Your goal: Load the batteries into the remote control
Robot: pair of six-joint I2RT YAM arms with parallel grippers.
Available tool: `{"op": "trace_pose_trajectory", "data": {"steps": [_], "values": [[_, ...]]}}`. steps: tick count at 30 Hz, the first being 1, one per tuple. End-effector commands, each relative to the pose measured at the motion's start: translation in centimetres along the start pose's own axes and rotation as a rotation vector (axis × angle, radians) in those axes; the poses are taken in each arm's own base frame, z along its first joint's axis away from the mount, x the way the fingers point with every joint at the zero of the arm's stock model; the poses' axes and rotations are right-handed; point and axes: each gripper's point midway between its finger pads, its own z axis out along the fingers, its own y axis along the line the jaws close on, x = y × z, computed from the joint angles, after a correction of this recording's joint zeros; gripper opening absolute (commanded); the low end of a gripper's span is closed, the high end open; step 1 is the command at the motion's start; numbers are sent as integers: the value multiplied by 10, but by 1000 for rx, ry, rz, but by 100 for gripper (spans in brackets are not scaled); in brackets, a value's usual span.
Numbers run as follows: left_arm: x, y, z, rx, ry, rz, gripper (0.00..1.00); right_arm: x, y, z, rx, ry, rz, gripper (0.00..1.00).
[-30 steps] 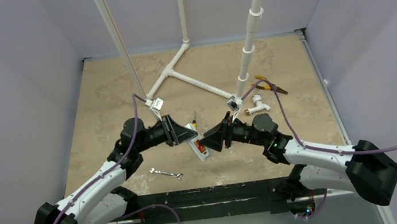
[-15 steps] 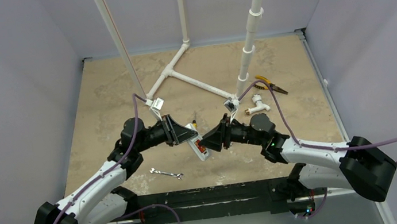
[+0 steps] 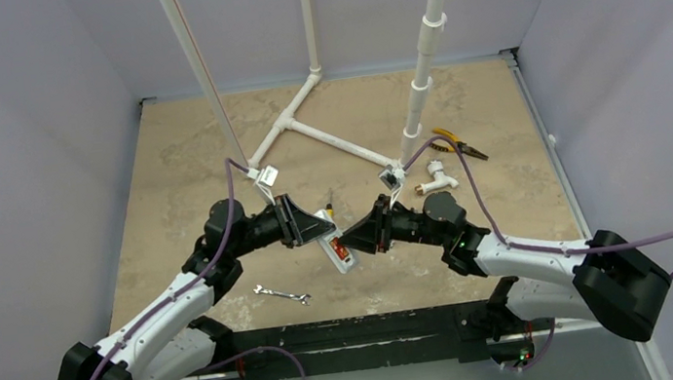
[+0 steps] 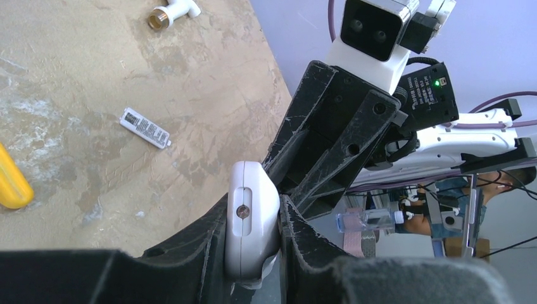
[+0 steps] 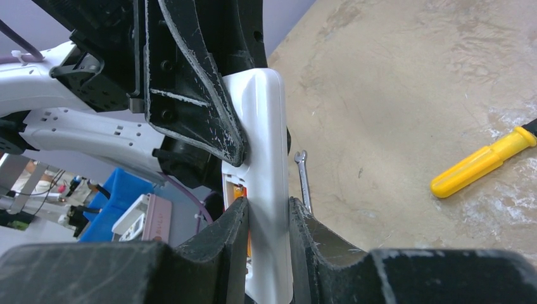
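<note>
The white remote control (image 3: 337, 246) hangs tilted above the table's middle, held from both sides. My left gripper (image 3: 311, 228) is shut on one end of it; in the left wrist view the rounded end (image 4: 252, 218) sits pinched between the fingers. My right gripper (image 3: 353, 240) is shut on the other part, its fingers pressed on both flat sides of the remote control (image 5: 266, 158). Orange-red batteries (image 5: 239, 190) show as a sliver inside the open compartment, also as a red patch (image 3: 342, 250) from above.
A silver wrench (image 3: 282, 295) lies near the front edge. A yellow-handled screwdriver (image 5: 481, 163) lies behind the remote. A small white labelled battery lies mid-table; a brass-tipped pipe fitting (image 3: 436, 177), pliers (image 3: 457, 145) and a white pipe frame (image 3: 325, 132) occupy the back.
My right gripper has shifted slightly left and closed its jaws onto the remote control. The left gripper and the remote have stayed put.
</note>
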Motion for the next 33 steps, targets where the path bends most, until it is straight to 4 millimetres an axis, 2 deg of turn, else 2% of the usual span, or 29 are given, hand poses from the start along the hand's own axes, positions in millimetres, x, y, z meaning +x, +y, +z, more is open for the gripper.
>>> {"op": "trace_pose_trajectory", "data": {"steps": [1, 4, 8, 10, 13, 15, 17, 19, 21, 23, 25, 29, 33], "values": [[-20, -28, 2, 79, -45, 65, 0, -5, 8, 3, -35, -12, -33, 14], [-20, -27, 2, 77, -44, 64, 0, -8, 10, 1, -43, -20, -50, 23], [-19, -25, 3, 73, -42, 63, 0, -19, 10, -5, 5, -46, -127, 43], [-19, -23, 3, 67, -43, 63, 0, -28, 3, -11, 71, -53, -212, 46], [-19, -17, 3, 35, -49, 62, 0, -44, -21, -30, 259, -85, -338, 48], [-19, -11, 1, 2, -58, 60, 0, -56, -44, -50, 448, -92, -385, 48], [-19, -8, 1, -5, -59, 70, 0, -63, -78, -77, 722, -45, -379, 48], [-18, -7, 1, -13, -51, 77, 0, -60, -102, -101, 925, 69, -400, 49], [-17, -2, 0, -33, -46, 71, 0, -46, -114, -107, 1000, 215, -407, 52], [-17, 3, 0, -55, -42, 63, 0, -27, -119, -103, 987, 350, -391, 54], [-18, 6, 0, -69, -36, 59, 0, -11, -128, -101, 996, 420, -360, 60], [-17, 5, 1, -69, -23, 65, 0, 6, -144, -97, 1017, 445, -323, 68], [-18, 4, 3, -66, -15, 66, 0, 26, -158, -90, 1002, 498, -305, 70]]}}
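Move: The battery cover lies on the table about 11 cm to the right hand's right, 7 cm ahead and some 20 cm below. The remote is pinched right at that hand's fingertips, its middle about 1 cm left and level ahead. From the cover, the yellow screwdriver lies about 14 cm left and 7 cm farther out. From the left hand, the cover is roughly 14 cm right, 4 cm ahead and 21 cm below. Right fingers release the remote, then swing about 12 cm right and down towards the battery cover, tipping downward. ##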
